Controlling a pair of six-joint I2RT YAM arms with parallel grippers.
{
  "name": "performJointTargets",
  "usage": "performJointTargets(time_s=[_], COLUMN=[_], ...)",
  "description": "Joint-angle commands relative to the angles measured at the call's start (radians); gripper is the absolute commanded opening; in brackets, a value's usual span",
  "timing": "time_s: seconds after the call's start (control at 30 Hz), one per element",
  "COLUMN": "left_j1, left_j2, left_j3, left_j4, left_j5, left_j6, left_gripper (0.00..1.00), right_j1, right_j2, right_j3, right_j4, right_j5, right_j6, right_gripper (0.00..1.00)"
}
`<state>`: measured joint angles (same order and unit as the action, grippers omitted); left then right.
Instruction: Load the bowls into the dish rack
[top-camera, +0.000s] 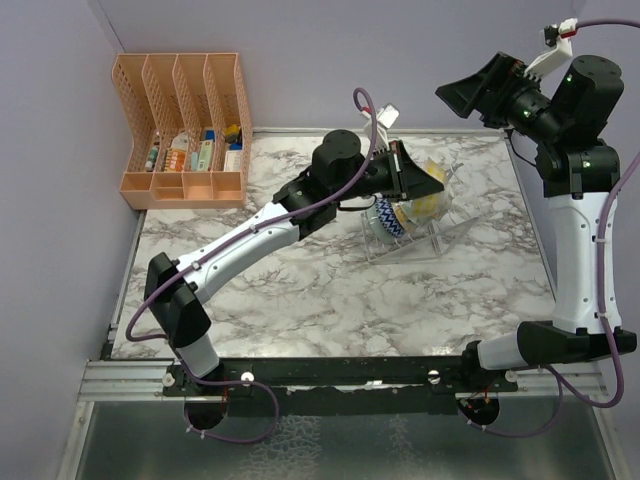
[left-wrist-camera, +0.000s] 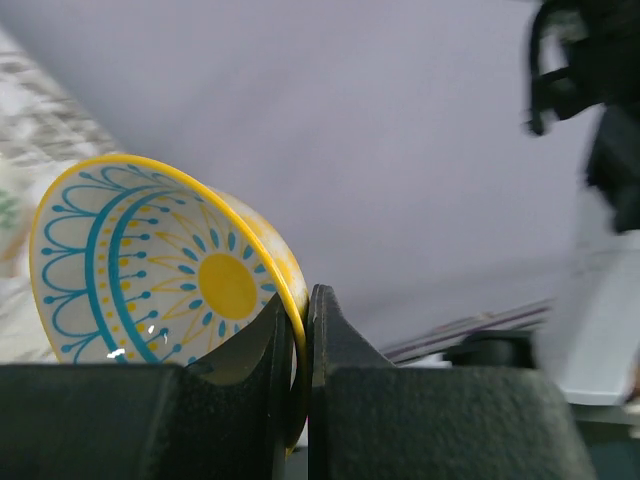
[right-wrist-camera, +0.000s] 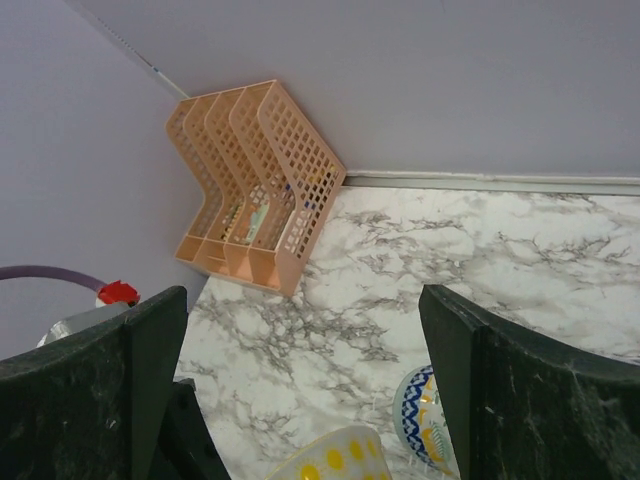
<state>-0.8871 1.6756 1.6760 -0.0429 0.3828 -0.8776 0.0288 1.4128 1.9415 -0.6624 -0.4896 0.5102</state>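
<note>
My left gripper (top-camera: 415, 176) is shut on the rim of the yellow bowl (top-camera: 433, 192) and holds it tilted over the clear wire dish rack (top-camera: 452, 236). In the left wrist view the bowl (left-wrist-camera: 150, 270) shows a teal and yellow sun pattern inside, with its yellow rim pinched between my two fingers (left-wrist-camera: 345, 350). A blue-orange bowl (top-camera: 388, 218) stands on edge in the rack, just left of the yellow one. My right gripper (top-camera: 458, 98) hangs open high above the table's far right, nothing in it. Its wrist view looks down on the yellow bowl (right-wrist-camera: 340, 458) and the blue-orange bowl (right-wrist-camera: 422, 425).
An orange slotted organizer (top-camera: 185, 130) with small items stands at the far left corner against the wall. Marble tabletop (top-camera: 300, 300) stretches in front of the rack. The right arm's white upright link (top-camera: 580, 250) stands beside the table's right edge.
</note>
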Motion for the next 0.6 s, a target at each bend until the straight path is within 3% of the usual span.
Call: performJointTargets(time_s=[0.0,0.23,0.57], left_j1=[0.016,0.027,0.019], left_j2=[0.029,0.102,0.199], left_j3=[-0.041,-0.15,-0.134], left_j4=[0.466,0.733,0.843], left_j5=[0.122,-0.027,-0.274], left_j6=[-0.4,-0.678,-0.796], left_gripper=[0.0,0.0,0.0], right_j1=[-0.007,-0.007,-0.007], right_j2=[0.003,-0.007,-0.018], right_j3=[0.055,0.073,0.065], right_j4=[0.037,0.064,0.088], right_j5=[-0.05,-0.095,-0.148], right_j6=[0.046,0.087,0.112], right_gripper=[0.98,0.98,0.97])
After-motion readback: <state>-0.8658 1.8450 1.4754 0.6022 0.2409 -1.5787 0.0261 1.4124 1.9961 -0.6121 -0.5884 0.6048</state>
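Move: The free place for the held yellow bowl, at the right end of the dish rack's row, lies roughly 21 cm ahead, 10 cm right and 28 cm below the left gripper. Beside it the flowered bowl stands about 18 cm ahead of this gripper and 4 cm right, the blue zigzag bowl some 12 cm ahead and 6 cm left, both about as low. From the right gripper that free place is about 9 cm ahead, 9 cm right and 35 cm down. Keep the left fingers shut on the yellow bowl's rim. Arc the left gripper up about 4 cm, then forward and back down by some 5 cm each, easing slightly right towards the rack's free end, while rolling the hand so its forward side tips down some 35 degrees and its fingertips lift a little. Raise the open, empty right gripper about 3.5 cm, clear above the rack. ##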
